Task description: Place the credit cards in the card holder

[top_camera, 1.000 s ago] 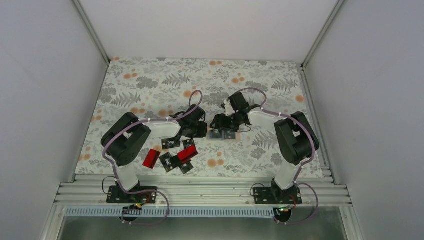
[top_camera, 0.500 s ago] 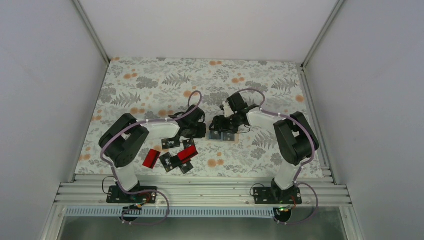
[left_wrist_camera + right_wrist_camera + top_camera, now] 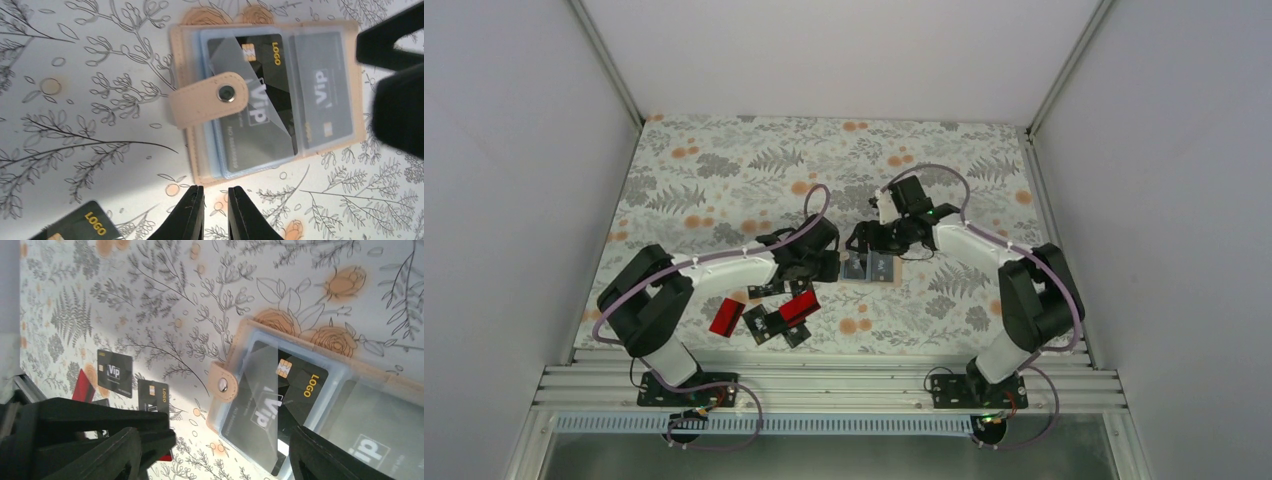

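Observation:
The card holder (image 3: 320,145) lies open on the flowered table, tan outside and light blue inside, its snap strap (image 3: 210,106) folded over the left page. Black credit cards sit in its clear pockets: a ViP card (image 3: 255,140) and another ViP card (image 3: 320,90). My left gripper (image 3: 216,202) hovers just short of the holder's near edge, its jaws a narrow gap apart with nothing between them. The right gripper (image 3: 220,452) stands wide open over the holder (image 3: 240,340). In the top view both grippers meet at the holder (image 3: 871,266).
Loose cards lie near the left arm: black ones (image 3: 766,290) and two red ones (image 3: 726,316) (image 3: 799,308). The right wrist view shows a black ViP card (image 3: 115,372), a black LOGO card (image 3: 153,396) and a red card (image 3: 84,386). Aluminium rails (image 3: 824,385) edge the table's near side.
The left arm has risen a little and its jaws have parted slightly. The right arm's elbow has swung out to the right and its jaws have widened a little.

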`<action>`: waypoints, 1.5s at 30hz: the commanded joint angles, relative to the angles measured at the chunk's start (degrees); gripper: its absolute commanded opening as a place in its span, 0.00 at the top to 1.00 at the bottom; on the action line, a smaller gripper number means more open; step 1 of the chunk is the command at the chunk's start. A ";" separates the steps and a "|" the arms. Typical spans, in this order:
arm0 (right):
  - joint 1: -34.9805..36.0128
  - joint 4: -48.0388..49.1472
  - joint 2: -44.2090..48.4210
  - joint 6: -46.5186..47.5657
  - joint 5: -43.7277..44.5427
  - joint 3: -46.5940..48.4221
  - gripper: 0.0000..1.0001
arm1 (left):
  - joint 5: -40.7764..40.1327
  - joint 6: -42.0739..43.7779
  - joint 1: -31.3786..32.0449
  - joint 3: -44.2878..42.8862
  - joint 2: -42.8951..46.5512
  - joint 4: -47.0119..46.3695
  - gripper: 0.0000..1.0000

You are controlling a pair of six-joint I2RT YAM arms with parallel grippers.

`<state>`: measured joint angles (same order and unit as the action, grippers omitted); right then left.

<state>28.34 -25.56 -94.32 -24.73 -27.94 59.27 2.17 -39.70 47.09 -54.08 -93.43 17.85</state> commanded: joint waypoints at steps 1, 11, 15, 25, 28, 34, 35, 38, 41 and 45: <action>-1.04 1.14 3.69 2.02 -1.10 -1.70 0.28 | 0.28 -2.23 1.21 -1.13 -0.39 -0.40 0.86; -2.17 4.19 1.36 3.24 0.37 -3.36 0.80 | 0.50 -5.06 1.42 -1.78 -2.91 -1.78 0.86; -2.15 4.11 -0.50 3.79 2.35 -3.19 0.96 | 0.24 -5.30 1.40 -1.95 -3.07 -1.42 0.86; -1.99 4.33 -3.81 3.72 2.46 -4.00 0.96 | 0.10 -5.25 1.41 -2.23 -3.31 -1.13 0.86; -1.88 4.81 -4.34 3.43 2.49 -4.28 0.96 | 0.09 -5.16 1.36 -2.34 -3.38 -0.98 0.86; -1.82 5.81 -5.68 3.11 3.09 -4.71 0.96 | 0.19 -4.95 1.38 -2.43 -3.54 -0.63 0.86; -1.75 5.72 -5.89 3.13 3.68 -4.90 0.96 | 0.20 -4.92 1.42 -2.43 -3.45 -0.59 0.86; -1.78 6.13 -6.22 3.07 4.88 -5.93 0.96 | 0.13 -4.93 1.36 -2.26 -3.26 -0.47 0.86; -1.76 6.71 -6.88 2.94 5.10 -6.88 0.96 | 0.13 -4.88 1.47 -2.48 -3.33 -0.47 0.86; -1.63 7.40 -7.65 2.80 6.16 -7.83 0.96 | -0.03 -4.40 1.61 -3.68 -3.99 0.01 0.86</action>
<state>26.50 -19.90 -100.29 -21.85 -24.10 52.64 2.57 -44.40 48.40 -55.46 -96.38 17.10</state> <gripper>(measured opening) 0.042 0.137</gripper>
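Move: The credit card in the card holder's left clear pocket lies almost straight under the open right fingers, roughly 8 cm below. From the right hand, the card in the right-hand pocket is about 6 cm to the right and level in reach, the snap strap some 3 cm to the left, and a loose card about 12 cm left and 5 cm back. From the left hand the pocketed card lies about 4 cm ahead, 4 cm right and 6 cm below. The left pocket's card is met near its right edge, beside the holder's fold, by the right fingers: they shut on nothing while hovering, then go down about 7 cm and some 3 cm to the right until the closed tips touch there. The left hand shifts about a centimetre right and down, then waits, nearly shut, off the holder's near left corner. ##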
